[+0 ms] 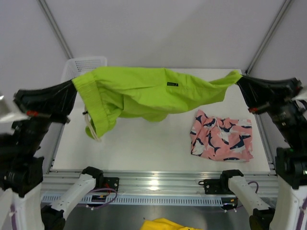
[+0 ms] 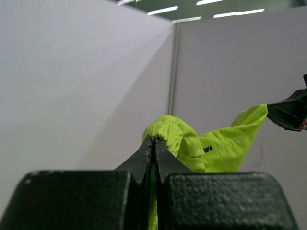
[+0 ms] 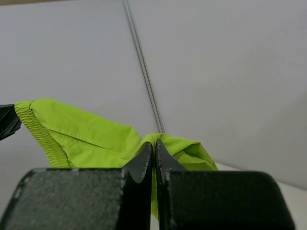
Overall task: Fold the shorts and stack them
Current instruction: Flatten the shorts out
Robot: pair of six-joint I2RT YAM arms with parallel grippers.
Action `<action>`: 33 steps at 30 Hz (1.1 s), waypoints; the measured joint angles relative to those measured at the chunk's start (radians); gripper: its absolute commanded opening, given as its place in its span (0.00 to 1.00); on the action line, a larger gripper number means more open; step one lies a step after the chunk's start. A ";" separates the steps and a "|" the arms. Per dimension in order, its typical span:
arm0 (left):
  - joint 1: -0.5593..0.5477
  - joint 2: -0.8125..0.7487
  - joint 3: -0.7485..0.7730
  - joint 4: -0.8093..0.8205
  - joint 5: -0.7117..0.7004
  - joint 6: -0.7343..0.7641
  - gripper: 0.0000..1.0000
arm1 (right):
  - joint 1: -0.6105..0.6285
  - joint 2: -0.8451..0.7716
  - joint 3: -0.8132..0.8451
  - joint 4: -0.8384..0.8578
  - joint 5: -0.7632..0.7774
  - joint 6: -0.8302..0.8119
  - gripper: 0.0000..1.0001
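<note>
The lime green shorts (image 1: pixel 148 91) hang stretched in the air between both arms, above the white table (image 1: pixel 144 143). My left gripper (image 1: pixel 73 82) is shut on the gathered waistband end (image 2: pixel 168 134). My right gripper (image 1: pixel 240 79) is shut on the opposite corner of the green fabric (image 3: pixel 165 141). A white drawstring dangles below the left end. The pink shorts (image 1: pixel 221 136) with navy-and-white shark print lie folded on the table at the right, below and in front of the right gripper.
A white mesh basket (image 1: pixel 81 66) stands at the back left, partly hidden behind the green fabric and left arm. Something yellow (image 1: pixel 165 224) shows below the table's front rail. Tent poles and grey walls close the back.
</note>
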 measured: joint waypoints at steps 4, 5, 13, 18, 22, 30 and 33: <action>0.000 -0.145 -0.059 0.113 0.052 -0.008 0.00 | 0.000 -0.099 0.043 0.004 0.000 0.000 0.00; 0.000 -0.162 -0.061 0.135 0.058 -0.008 0.00 | 0.000 -0.117 0.060 0.010 0.000 0.000 0.00; 0.000 -0.094 -0.035 0.151 0.050 -0.020 0.00 | 0.000 -0.076 0.172 -0.017 0.008 -0.004 0.00; 0.000 0.037 -0.092 0.152 0.001 -0.058 0.00 | 0.000 0.078 0.124 -0.027 -0.002 0.002 0.00; 0.021 0.122 -0.282 0.192 -0.010 -0.108 0.00 | 0.000 0.147 -0.166 -0.004 0.005 0.022 0.00; 0.066 0.302 -0.741 0.282 -0.077 -0.199 0.00 | -0.010 0.195 -0.726 0.065 0.069 0.075 0.00; 0.082 0.375 -0.772 0.318 -0.127 -0.209 0.00 | -0.024 0.261 -0.770 0.140 0.087 0.090 0.00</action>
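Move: The green shorts are stretched between the shut grippers, some 60 cm above the table. The open table they are bound for has its middle about 24 cm ahead and 14 cm to the right of the left hand, and 21 cm ahead and 24 cm to the left of the right hand. The folded pink shorts lie about 6 cm ahead and 15 cm right of the right hand; the white basket some 45 cm ahead and 29 cm left of the left hand. The green shorts, still pinched at two places along their top edge, are first drawn back about 10 cm and a little up by both hands together, then flung out and down towards the open table: roughly 30 cm forward and 40 cm down, fast, easing off at the end. Both grippers tip down by some 50 degrees and keep their hold. ##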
